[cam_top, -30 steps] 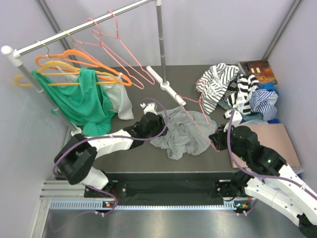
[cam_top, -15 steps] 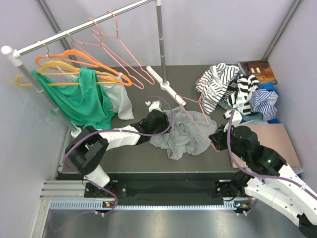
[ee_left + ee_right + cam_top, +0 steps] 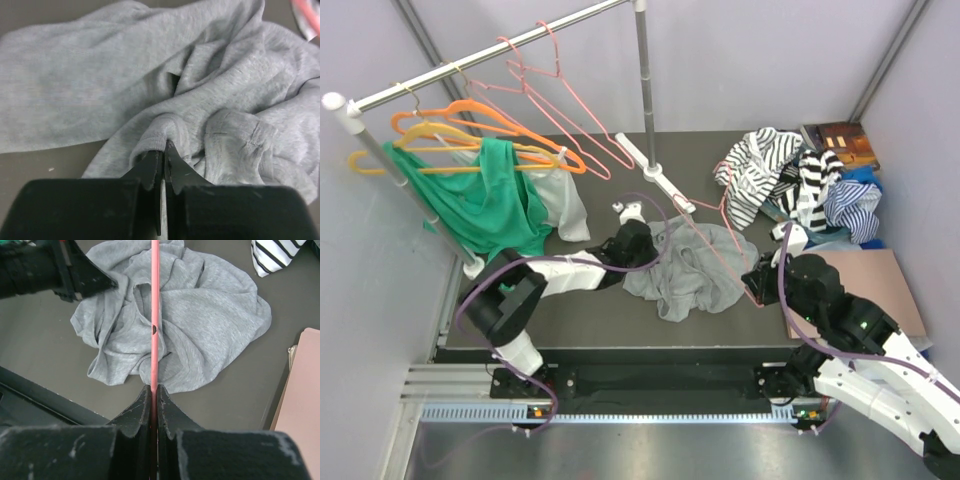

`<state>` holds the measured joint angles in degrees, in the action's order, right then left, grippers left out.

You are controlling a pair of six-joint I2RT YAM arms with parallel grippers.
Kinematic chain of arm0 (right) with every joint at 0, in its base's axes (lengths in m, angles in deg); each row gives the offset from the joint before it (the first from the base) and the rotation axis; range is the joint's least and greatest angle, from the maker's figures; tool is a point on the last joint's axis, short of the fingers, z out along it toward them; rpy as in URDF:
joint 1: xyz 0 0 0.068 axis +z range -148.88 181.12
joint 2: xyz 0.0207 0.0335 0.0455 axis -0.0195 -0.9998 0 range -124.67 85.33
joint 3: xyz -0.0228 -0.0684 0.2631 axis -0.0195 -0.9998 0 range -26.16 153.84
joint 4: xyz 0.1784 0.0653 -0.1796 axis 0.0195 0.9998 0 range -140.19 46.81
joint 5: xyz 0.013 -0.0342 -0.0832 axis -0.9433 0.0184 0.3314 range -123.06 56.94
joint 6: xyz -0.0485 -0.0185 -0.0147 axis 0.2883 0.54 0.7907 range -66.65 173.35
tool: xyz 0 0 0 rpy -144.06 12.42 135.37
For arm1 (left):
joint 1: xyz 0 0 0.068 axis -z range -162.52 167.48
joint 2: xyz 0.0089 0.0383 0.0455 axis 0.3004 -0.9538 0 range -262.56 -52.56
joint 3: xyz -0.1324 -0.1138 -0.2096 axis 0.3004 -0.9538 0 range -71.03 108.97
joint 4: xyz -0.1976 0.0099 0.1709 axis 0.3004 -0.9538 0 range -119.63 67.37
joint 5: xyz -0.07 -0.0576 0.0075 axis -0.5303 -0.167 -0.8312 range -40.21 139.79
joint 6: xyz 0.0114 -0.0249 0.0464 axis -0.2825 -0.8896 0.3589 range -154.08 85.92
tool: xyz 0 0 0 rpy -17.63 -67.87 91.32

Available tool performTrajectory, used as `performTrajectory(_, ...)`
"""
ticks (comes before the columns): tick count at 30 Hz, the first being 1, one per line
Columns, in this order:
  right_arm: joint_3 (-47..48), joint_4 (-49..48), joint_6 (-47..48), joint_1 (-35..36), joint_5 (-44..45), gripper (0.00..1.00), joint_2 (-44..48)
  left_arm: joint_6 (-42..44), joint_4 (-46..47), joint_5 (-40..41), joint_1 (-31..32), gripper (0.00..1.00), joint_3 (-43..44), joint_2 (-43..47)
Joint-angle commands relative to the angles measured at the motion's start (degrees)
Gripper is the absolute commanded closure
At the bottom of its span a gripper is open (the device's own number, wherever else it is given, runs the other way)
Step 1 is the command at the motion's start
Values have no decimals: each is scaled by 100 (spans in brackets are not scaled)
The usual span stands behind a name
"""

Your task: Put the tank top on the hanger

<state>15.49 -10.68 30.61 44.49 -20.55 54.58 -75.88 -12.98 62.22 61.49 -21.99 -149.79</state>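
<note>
The grey tank top [image 3: 692,268] lies crumpled on the dark table. My left gripper [image 3: 646,242] sits low at its left edge. In the left wrist view that gripper [image 3: 164,146] is shut on a ribbed hem fold of the tank top [image 3: 150,85]. My right gripper [image 3: 758,284] is at the tank top's right side, shut on the thin pink hanger [image 3: 740,262]. In the right wrist view the hanger's wire [image 3: 154,315] runs straight out from the shut gripper [image 3: 154,388] and over the tank top [image 3: 210,325]. The left gripper [image 3: 107,284] shows there at the upper left.
A clothes rail [image 3: 480,62] at the back left carries orange [image 3: 470,118], yellow and pink hangers and a green garment [image 3: 485,205] beside a pale one. Its upright pole [image 3: 645,90] and foot stand behind the tank top. Striped clothes [image 3: 790,180] and a book [image 3: 840,140] lie back right.
My left gripper came down onto the tank top's left edge and shut on a fold of it. The right gripper and the hanger have stayed put.
</note>
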Motion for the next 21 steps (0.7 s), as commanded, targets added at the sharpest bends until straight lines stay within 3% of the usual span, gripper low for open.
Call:
performTrajectory(1, 448, 66, 50, 57, -231, 100, 165, -205, 853, -484, -672, 100, -499, 1132)
performTrajectory(3, 528, 127, 121, 48, -380, 100, 235, -267, 1153, -1595, -1390, 100, -832, 1425)
performTrajectory(6, 599, 93, 209, 48, -837, 100, 209, -127, 1180, -2550, -2087, 100, -922, 1803)
performTrajectory(10, 459, -153, 341, 57, -1618, 100, 200, 216, 1039, -3499, -2405, 100, -843, 2076)
performTrajectory(14, 379, -312, 411, 57, -1919, 100, 165, 348, 960, -3923, -2555, 100, -852, 2340)
performTrajectory(21, 247, -479, 429, 48, -2314, 100, 165, 690, 591, -3932, -2687, 100, -896, 2814)
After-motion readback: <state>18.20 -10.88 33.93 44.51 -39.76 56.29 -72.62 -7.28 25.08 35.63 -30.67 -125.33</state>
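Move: The left hand already pinches the grey tank top's left edge; the hanger's free end lies about 12 cm ahead, 4 to its right and roughly 3 above, with the rack foot's near end 12 ahead, 7 right and 4 lower. From the right hand, gripping the hanger, the tank top's middle is some 10 cm ahead, 12 left and 16 below; the striped shirt is 30 ahead, 3 right, 14 below. Left lifts the pinched edge 14 cm, swinging 8 left; right draws the hanger back-left 5 cm, turning it counter-clockwise. ##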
